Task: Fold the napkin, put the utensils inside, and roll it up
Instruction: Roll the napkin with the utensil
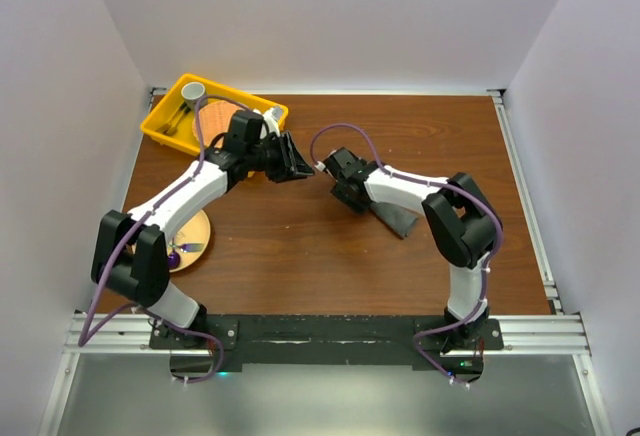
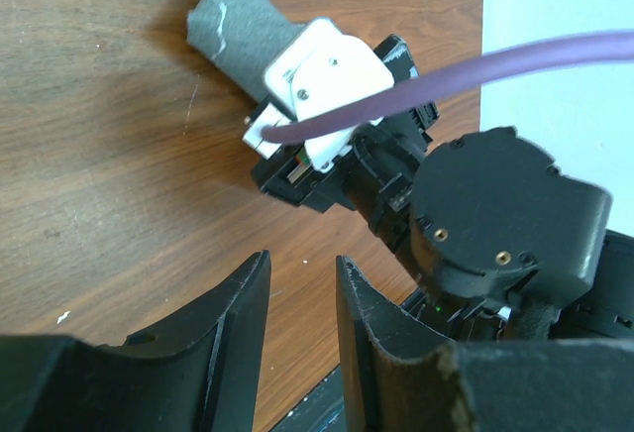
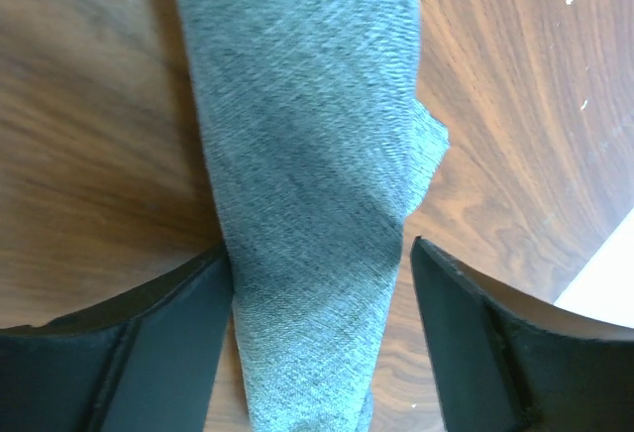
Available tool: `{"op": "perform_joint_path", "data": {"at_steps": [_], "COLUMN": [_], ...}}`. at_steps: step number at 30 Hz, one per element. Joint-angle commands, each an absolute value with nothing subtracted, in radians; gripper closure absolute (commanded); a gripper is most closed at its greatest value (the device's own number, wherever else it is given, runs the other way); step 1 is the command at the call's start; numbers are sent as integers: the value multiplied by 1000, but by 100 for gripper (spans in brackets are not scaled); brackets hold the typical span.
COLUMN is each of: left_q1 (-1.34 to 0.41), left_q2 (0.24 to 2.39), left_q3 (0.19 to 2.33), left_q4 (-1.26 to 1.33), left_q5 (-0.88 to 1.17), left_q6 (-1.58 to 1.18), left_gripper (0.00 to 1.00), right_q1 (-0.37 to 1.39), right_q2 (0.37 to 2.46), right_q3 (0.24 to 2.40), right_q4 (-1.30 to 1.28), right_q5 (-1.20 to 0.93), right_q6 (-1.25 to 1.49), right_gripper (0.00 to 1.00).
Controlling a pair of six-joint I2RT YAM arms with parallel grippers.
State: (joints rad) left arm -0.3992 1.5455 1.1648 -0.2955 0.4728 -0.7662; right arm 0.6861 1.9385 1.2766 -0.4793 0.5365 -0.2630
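Note:
The napkin (image 1: 400,218) lies rolled into a narrow grey-green bundle on the wooden table, right of centre. In the right wrist view the napkin (image 3: 307,155) runs lengthwise between my fingers. My right gripper (image 3: 319,246) straddles it open: the left finger touches the cloth and the right finger stands a little clear. From above, the right gripper (image 1: 350,196) sits over the roll's far end. My left gripper (image 1: 298,166) hovers just left of it, open and empty (image 2: 302,273), and the napkin's end (image 2: 238,21) shows beyond the right wrist. The utensils are in the yellow tray.
A yellow tray (image 1: 165,121) holding a grey cup (image 1: 192,91) stands at the back left corner. A tan plate (image 1: 195,241) with a small purple item lies near the left arm's base. White walls close in the table on three sides.

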Motion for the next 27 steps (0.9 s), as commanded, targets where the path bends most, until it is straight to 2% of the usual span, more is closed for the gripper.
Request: {"op": "perform_joint_path", "data": {"at_steps": [1, 2, 4, 5, 9, 15, 21, 23, 27], "left_q1": [-391, -391, -391, -390, -387, -382, -379, -379, -379], "left_q2": [1560, 1562, 1568, 1572, 1591, 1623, 1637, 1638, 1687], "left_q3": [1204, 1206, 1212, 1215, 1232, 1241, 1241, 1236, 1227], "left_q4": [-253, -253, -253, -250, -247, -230, -215, -206, -175], "left_q5": [497, 497, 499, 502, 512, 534, 541, 541, 577], "left_q6": [-765, -765, -765, -767, -770, -770, -779, -782, -804], "left_gripper": [63, 63, 63, 63, 63, 63, 63, 62, 62], "right_q1": [646, 644, 634, 627, 578, 486, 430, 411, 359], "right_q2": [1974, 1973, 1971, 1971, 1980, 2006, 2011, 2008, 2031], "right_q3": [1292, 1293, 1305, 1313, 1364, 1433, 1413, 1382, 1286], "right_q4": [-477, -480, -491, -498, -557, -636, -594, -492, -324], "right_q5": [480, 451, 399, 372, 143, -162, -532, -698, -851], "right_q6": [-249, -249, -238, -227, -164, -20, 187, 247, 408], "right_gripper": [32, 37, 41, 48, 62, 74, 75, 75, 74]}}
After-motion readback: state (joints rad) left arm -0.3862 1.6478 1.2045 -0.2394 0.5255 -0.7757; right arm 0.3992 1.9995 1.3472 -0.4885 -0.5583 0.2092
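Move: The rolled napkin already lies between the right hand's open fingers, its middle roughly 1 cm ahead, 1 cm left and 2 cm below, with its length slanting from far left to near right. Nothing else stands near; the closest thing is the yellow tray, some 40 cm to the left and 22 cm farther out. From the left hand the roll's middle is about 4 cm ahead, 15 cm right and 16 cm below. The napkin roll is pinched across its middle as the right fingers close from wide to about a third open, sinking about 1 cm. Keeping that squeeze, the right hand then sweeps about 7 cm left and slightly back while the wrist rolls some 70 degrees, the fingers swinging from forward-and-down to left-and-down. The left hand, touching nothing, drifts about 2 cm forward and down. ##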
